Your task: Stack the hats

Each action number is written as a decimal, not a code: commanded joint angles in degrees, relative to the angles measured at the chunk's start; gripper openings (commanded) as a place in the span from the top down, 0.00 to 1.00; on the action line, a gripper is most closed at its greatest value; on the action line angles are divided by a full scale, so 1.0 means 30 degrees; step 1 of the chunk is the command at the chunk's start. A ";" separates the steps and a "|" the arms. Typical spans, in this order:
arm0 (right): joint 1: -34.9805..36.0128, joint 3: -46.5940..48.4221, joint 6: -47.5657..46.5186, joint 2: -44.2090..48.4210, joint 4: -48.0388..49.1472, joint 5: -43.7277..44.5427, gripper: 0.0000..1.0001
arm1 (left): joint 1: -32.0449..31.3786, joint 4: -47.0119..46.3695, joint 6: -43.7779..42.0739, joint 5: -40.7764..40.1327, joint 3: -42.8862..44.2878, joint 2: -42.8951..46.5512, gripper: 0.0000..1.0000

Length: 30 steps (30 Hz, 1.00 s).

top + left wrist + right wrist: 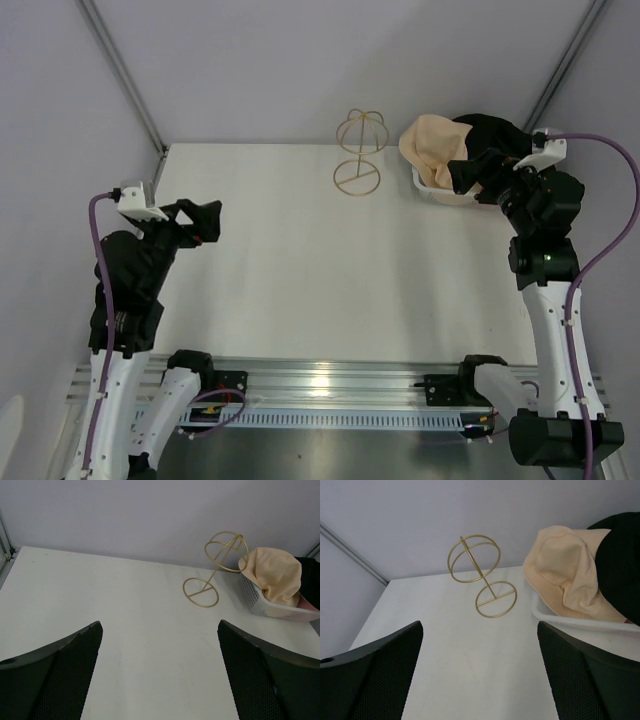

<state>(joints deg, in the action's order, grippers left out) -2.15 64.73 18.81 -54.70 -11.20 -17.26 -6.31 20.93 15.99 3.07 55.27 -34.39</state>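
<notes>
A tan hat (432, 148) and a black hat (493, 135) lie heaped in a white basket (440, 193) at the back right. The tan hat also shows in the left wrist view (274, 575) and the right wrist view (565, 575), with the black hat (622, 560) beside it. A sliver of pink (306, 601) shows under them. My right gripper (470, 170) is open and empty, hovering at the basket's near side. My left gripper (195, 222) is open and empty above the table's left side.
A thin gold wire stand (358, 150) stands at the back middle, just left of the basket; it also shows in the left wrist view (215, 567) and the right wrist view (482, 577). The white table (330, 280) ends at grey walls behind and at the sides.
</notes>
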 commanded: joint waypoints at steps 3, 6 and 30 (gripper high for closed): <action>-0.0044 0.1040 0.0702 -0.1072 0.2266 -0.0433 0.01 | 0.0022 0.0993 0.0206 -0.0527 0.0213 -0.0519 0.01; -0.0044 0.1333 0.1142 -0.2094 0.2796 0.0563 0.00 | -0.0065 -0.0408 0.0880 0.1459 -0.0345 -0.0663 0.01; -0.0044 -0.0218 -0.0996 -0.4413 0.2737 0.2589 0.01 | -0.6745 -0.3747 -0.2771 0.1586 2.2567 -2.8406 0.01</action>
<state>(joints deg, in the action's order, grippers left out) -2.15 64.29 17.47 -67.35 -5.96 -9.69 -24.88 18.79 15.09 7.84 119.02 -118.26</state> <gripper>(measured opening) 0.993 0.994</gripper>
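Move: The wire stand is the left hand's mark: about 38 cm ahead, 31 cm to its right, its middle some 24 cm below. The beige hat, in the white basket, lies roughly 33 cm ahead of that hand and 51 cm to its right. For the right hand that hat is about 24 cm ahead, 5 cm right and 24 cm down, with the black hat 28 cm ahead and 19 cm right, and the stand 28 cm ahead and 19 cm left. Forward and to the right, the left hand sweeps nearly 40 cm towards the wire stand, arching up, then dropping to finish about 7 cm lower, turning clockwise and tipping down some 20 degrees. The right hand eases forward, then mostly down, about 6 cm each, drifting right towards the beige hat. Both grippers stay wide open. ##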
